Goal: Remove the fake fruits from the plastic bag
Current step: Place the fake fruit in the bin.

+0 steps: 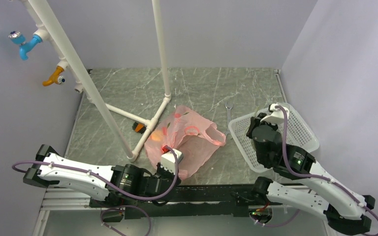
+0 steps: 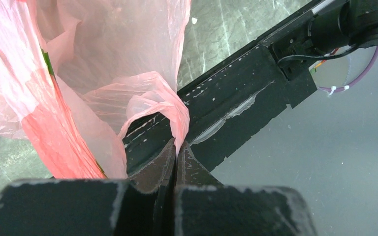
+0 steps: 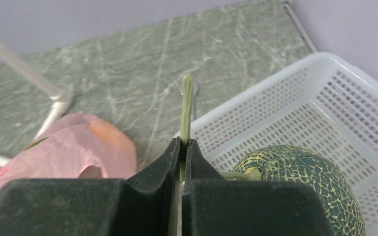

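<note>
The pink plastic bag (image 1: 189, 140) lies crumpled at the table's near middle, with an orange fruit (image 1: 155, 133) showing through its left side. My left gripper (image 2: 177, 147) is shut on a pinched fold of the bag's (image 2: 103, 59) edge, near the front rail. My right gripper (image 3: 182, 143) is shut on the thin green stem (image 3: 187, 101) of the grey-green netted melon (image 3: 300, 184). The melon hangs or rests inside the white mesh basket (image 3: 295, 98); I cannot tell which. In the top view the right gripper (image 1: 255, 125) hides the melon. The bag (image 3: 64, 147) lies to its left.
A white pipe frame (image 1: 103, 93) stands at the left and back, its foot next to the bag. An orange-and-black brush (image 1: 139, 128) lies by the frame. A spanner (image 1: 228, 114) lies between the bag and the basket (image 1: 305, 130). A black rail (image 2: 236, 93) runs along the near edge.
</note>
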Action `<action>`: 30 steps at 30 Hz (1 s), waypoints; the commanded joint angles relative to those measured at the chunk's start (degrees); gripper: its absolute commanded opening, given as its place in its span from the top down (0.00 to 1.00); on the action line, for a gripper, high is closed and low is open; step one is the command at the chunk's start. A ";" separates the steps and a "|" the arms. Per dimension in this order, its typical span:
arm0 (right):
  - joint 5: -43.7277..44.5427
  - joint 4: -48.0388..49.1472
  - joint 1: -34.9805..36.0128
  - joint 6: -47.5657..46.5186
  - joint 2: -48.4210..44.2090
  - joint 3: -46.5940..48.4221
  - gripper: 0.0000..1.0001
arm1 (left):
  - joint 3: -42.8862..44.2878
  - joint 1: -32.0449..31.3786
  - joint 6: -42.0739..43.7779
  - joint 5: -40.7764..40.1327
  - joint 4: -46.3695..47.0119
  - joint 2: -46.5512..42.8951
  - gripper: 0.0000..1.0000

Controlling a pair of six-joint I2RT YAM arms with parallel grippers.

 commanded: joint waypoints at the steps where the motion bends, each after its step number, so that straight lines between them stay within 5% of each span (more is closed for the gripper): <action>1: -9.26 3.75 -10.58 -1.78 1.76 -1.97 1.00 | 3.42 -0.16 1.54 0.71 2.39 1.18 1.00; 8: -34.99 9.16 -33.48 -5.09 7.82 -5.82 1.00 | 4.07 -0.13 2.16 1.46 3.51 2.60 1.00; 18: -50.89 16.94 -43.65 -2.15 16.39 -10.71 1.00 | 5.02 -0.25 2.49 2.12 2.71 4.07 1.00; 24: -52.96 15.86 -43.69 -1.92 16.92 -8.96 0.71 | 3.48 -0.21 2.07 2.25 5.20 1.99 1.00; 27: -52.22 14.75 -43.69 -2.06 16.62 -9.12 0.46 | 1.53 -0.21 2.71 1.51 7.03 0.04 1.00; 30: -52.42 12.20 -43.71 -3.03 16.97 -7.77 0.38 | 0.39 -0.21 1.52 0.66 6.91 -1.98 1.00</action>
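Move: The right hand already pinches the fake melon's stem. The middle of the bin it is taken to lies about 8 cm ahead, 16 cm to its right and 26 cm below. The wrench lies some 18 cm ahead, 4 cm left and 29 cm below; the plastic bag about 4 cm ahead, 26 cm left and 26 cm down. From the left hand, the bin is about 25 cm ahead, 47 cm right and 13 cm lower. Still pinching the stem, the right hand lowers the melon about 14 cm into the left part of the bin while reaching some 7 cm forward, swinging briefly right and back again as the fingers tip farther down. Once down, it halts and opens past halfway, letting go of the stem. The left hand keeps its pinch on the bag's handle, drifting slightly right. ##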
